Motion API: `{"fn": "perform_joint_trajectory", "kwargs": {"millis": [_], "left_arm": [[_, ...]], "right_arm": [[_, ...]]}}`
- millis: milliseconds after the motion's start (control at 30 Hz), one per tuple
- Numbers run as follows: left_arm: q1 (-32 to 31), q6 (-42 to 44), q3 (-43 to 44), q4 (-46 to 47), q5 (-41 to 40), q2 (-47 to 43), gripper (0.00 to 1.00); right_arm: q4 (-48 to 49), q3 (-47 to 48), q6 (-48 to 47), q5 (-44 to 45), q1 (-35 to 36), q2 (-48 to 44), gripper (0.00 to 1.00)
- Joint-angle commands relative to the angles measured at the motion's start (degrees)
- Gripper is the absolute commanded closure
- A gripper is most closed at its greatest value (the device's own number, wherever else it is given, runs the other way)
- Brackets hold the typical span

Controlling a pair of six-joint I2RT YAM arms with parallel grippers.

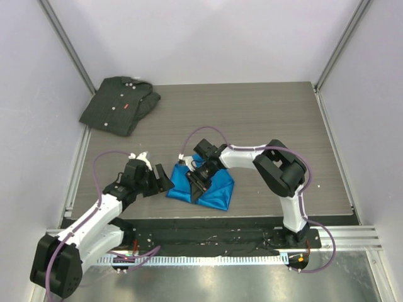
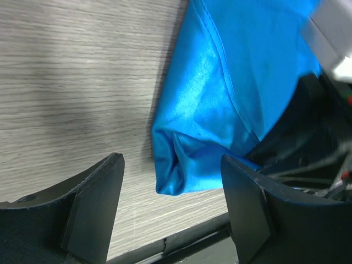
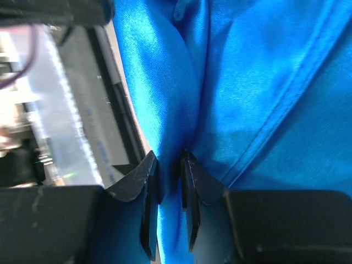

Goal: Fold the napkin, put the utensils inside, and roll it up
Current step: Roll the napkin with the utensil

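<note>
The bright blue napkin [image 1: 218, 189] lies bunched near the table's front edge, between the two arms. My right gripper [image 1: 198, 182] reaches onto it from the right and is shut on a raised fold of the cloth; the right wrist view shows that fold of the napkin [image 3: 264, 82] pinched between the tips of the right gripper [image 3: 169, 159]. My left gripper [image 1: 162, 178] stands open just left of the napkin. In the left wrist view a rumpled corner of the napkin [image 2: 220, 82] lies ahead of the left gripper [image 2: 173, 162], untouched by either finger. The utensils are hidden.
A dark grey buttoned shirt [image 1: 119, 104] lies crumpled at the back left corner. White walls with metal posts close the table on three sides. The table's dark front edge [image 2: 181, 242] runs just below the napkin's corner.
</note>
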Motion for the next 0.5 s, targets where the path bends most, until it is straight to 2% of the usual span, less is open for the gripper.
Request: {"fn": "perform_joint_trajectory", "kwargs": {"millis": [0,267,400,467], "left_arm": [[0.2,-1.5,-1.2,7.4,3.0,1.5,0.27],[0.2,-1.6,-1.8,12.6,3.4,7.3,0.36],[0.2,-1.5,-1.9,14.7,4.0,10.7,0.49],[0.2,-1.6,-1.9,15.7,4.3,11.4,0.51]], "right_arm": [[-5.1,2.9,-0.5,-5.7,-2.6,5.5,0.99],[-6.0,5.0,-0.3,-9.5,-5.0,11.2,0.99],[-6.6,5.8,-0.8,-10.3,-5.4,12.5,0.99],[-7.0,6.2,-1.0,-10.3,-5.5,13.0,0.99]]}}
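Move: The left hand, open and empty, has the rolled napkin's left end about 2 cm to its right, nearly level with it front to back and some 4 cm below. The right gripper, already pinching the roll, is roughly 9 cm to the left hand's right and 1 cm nearer the base. From the right hand that left end lies about 7 cm left and 1 cm ahead; the loose napkin panel spreads about 8 cm right and 3 cm ahead. The left hand sinks towards the napkin's left end, drifting right and a little forward, close to 3 cm in all, while its wide-open fingers draw in to about half open astride the folded end. The right hand stays almost in place with its pinch on the roll kept, twisting some 20 degrees about the left-right axis so the top of the roll turns forward, the turn slowing towards the end. ##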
